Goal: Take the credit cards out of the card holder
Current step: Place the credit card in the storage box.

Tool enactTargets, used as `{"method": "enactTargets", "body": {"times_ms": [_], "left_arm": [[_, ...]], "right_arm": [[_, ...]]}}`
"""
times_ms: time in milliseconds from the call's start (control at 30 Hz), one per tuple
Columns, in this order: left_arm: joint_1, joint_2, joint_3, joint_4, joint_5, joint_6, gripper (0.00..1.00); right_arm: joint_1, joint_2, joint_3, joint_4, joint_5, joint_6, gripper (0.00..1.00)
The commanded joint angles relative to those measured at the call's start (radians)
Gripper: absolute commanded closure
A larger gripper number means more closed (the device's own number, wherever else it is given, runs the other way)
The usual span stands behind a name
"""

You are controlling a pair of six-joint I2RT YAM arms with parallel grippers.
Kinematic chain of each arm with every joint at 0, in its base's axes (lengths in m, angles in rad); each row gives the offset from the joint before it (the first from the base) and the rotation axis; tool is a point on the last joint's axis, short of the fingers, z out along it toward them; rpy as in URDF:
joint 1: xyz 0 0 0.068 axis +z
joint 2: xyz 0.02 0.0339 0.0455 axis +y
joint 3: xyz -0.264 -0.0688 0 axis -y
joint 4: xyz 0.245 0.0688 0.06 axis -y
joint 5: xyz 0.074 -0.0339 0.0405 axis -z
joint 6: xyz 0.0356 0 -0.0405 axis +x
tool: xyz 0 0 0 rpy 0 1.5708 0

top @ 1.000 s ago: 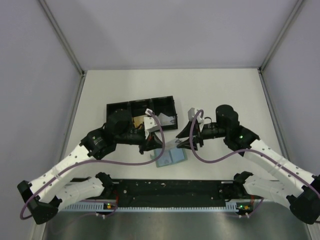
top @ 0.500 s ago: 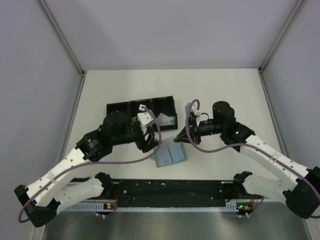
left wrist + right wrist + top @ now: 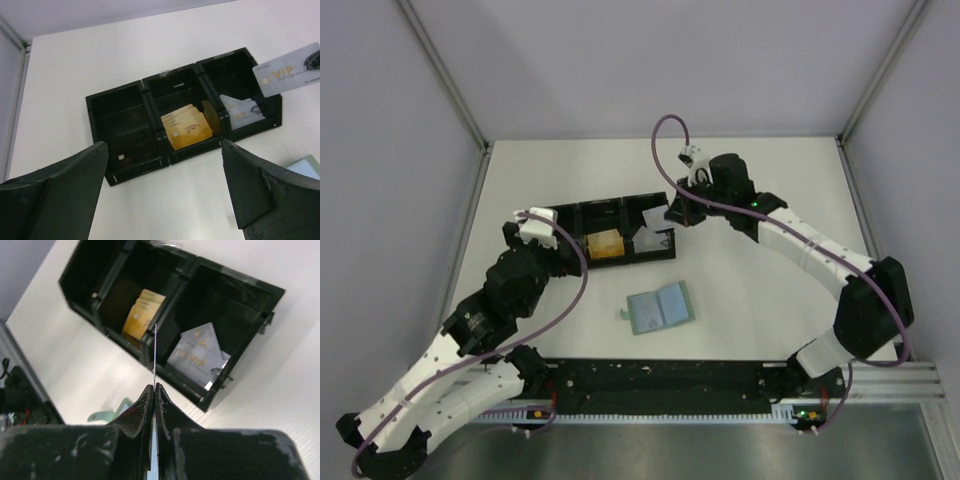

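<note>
The card holder [image 3: 658, 308] lies open and flat on the table, pale blue-green; its tab [image 3: 107, 413] shows beside my right fingers. My right gripper [image 3: 677, 213] [image 3: 154, 387] is shut on a silvery credit card [image 3: 287, 75], seen edge-on [image 3: 155, 350], above the right end of the black tray [image 3: 560, 215]. Gold credit cards [image 3: 187, 128] [image 3: 605, 244] lean in the tray's middle compartment. Silvery ones [image 3: 242, 111] [image 3: 200, 354] lie in the right compartment. My left gripper [image 3: 542, 240] [image 3: 162, 200] is open and holds nothing, on the near left side of the tray.
The tray's left compartment holds a dark card [image 3: 125, 160]. Grey walls close the table at left, right and back. A black rail [image 3: 660, 378] runs along the near edge between the arm bases.
The left gripper opened and drew back to the left, away from the holder. The right gripper shut on a silvery card, took it from the left gripper and carried it over the tray's right end.
</note>
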Motion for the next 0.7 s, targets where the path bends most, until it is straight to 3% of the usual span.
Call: {"method": "enactTargets", "body": {"times_ms": [0,267,667], "left_arm": [[0.006,-0.057,-0.06,0.028,-0.166,-0.009,0.01],[0.026,-0.08,-0.094,0.036,-0.214,0.01,0.01],[0.119,-0.064,-0.094,0.041,-0.077,-0.009,0.02]], "right_arm": [[-0.008,0.151,0.191,-0.109,0.14,0.032,1.0],[-0.006,0.438,0.413,-0.22,0.038,0.113,1.0],[0.02,0.562,0.463,-0.229,-0.039,0.164,1.0]]}}
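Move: The storage box's right compartment, where the right hand's silver card is headed, lies about 7 cm ahead of that hand, 5 cm left and 16 cm below. Silver cards already inside lie 5 cm ahead and 5 left, gold cards 5 ahead and 16 left, the open card holder 12 back and 2 left, all some 17 cm below. From the left hand that compartment is roughly 15 cm ahead, 24 right and 23 below. Right hand carries its card forward, then 12 cm down into the compartment; left hand shifts 5 cm left. ##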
